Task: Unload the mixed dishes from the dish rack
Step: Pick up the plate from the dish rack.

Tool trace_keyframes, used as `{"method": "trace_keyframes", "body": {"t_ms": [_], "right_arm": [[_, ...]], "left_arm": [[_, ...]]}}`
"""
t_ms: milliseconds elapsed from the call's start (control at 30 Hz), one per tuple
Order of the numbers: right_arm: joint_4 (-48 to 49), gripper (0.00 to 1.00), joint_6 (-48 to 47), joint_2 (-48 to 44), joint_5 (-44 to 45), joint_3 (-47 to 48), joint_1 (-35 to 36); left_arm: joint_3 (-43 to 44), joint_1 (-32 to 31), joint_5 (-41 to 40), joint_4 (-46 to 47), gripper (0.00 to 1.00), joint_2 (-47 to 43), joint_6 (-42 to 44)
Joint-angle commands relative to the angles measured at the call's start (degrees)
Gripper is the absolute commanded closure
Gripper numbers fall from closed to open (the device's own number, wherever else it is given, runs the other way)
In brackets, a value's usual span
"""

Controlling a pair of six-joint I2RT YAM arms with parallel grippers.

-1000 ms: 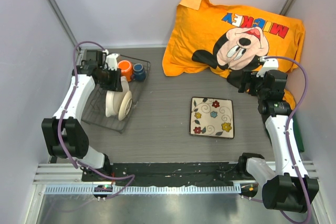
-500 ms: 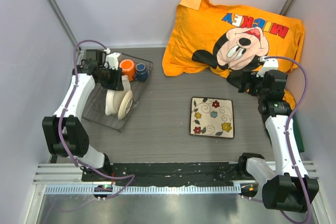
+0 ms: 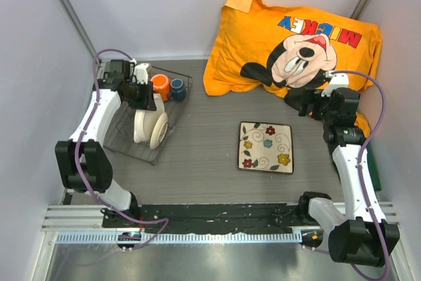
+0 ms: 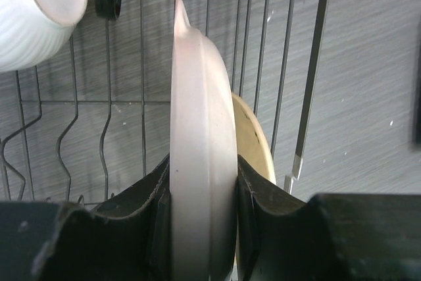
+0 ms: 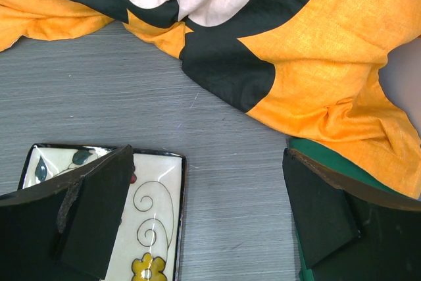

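Observation:
The dark wire dish rack stands at the far left. My left gripper is shut on a white round dish that stands on edge in it, one finger on each face. A cream round bowl stands on edge just to the right of that dish. The orange mug and the dark-blue cup sit at the rack's far end. A small white ribbed bowl shows beside the mug. The square flowered plate lies flat on the table. My right gripper is open and empty above the table, just past the plate's corner.
A big orange Mickey pillow fills the far right and reaches close under my right gripper. A green edge lies beside the right finger. Grey walls close in on the left, the back and the right.
My left gripper, with the white dish in it, has edged slightly right and farther away. The rack and its cups have shifted a little with it. The right arm has not moved.

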Motion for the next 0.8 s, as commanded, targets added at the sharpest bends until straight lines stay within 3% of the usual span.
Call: {"method": "trace_keyframes", "body": {"t_ms": [0,533,767], "right_arm": [[0.7,0.00,-0.5,0.0,-0.4,1.9,-0.3],[0.7,0.00,-0.5,0.2,-0.2,1.9,-0.3],[0.6,0.00,-0.5,0.3,-0.2,1.9,-0.3]], "left_arm": [[3.6,-0.2,-3.1,9.4,1.00,1.2,-6.6],[2.3,1.5,-10.8,16.7,1.00,3.8,-19.7],[0.2,5.9,-11.5,18.9,1.00,3.5,-23.4]]}}
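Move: In the left hand's grip is the top rim of the big white plate, still standing in the rack, its middle about 7 cm below the hand and 4 cm back. The orange mug lies some 8 cm ahead and 3 cm right, the blue mug 6 cm ahead and 9 cm right, the white bowl 4 cm ahead and 5 cm left. The thin plate leans 7 cm back and 4 cm right. From the right hand, the big plate is about 50 cm left and 6 cm back. Keeping its pinch on the big plate's rim, the left hand pushes level and forward about 5 cm towards the orange mug, veering slightly left at the end. The wrist turns counter-clockwise some 20 degrees on the way, its left side dipping a little; the hand doesn't lift. ##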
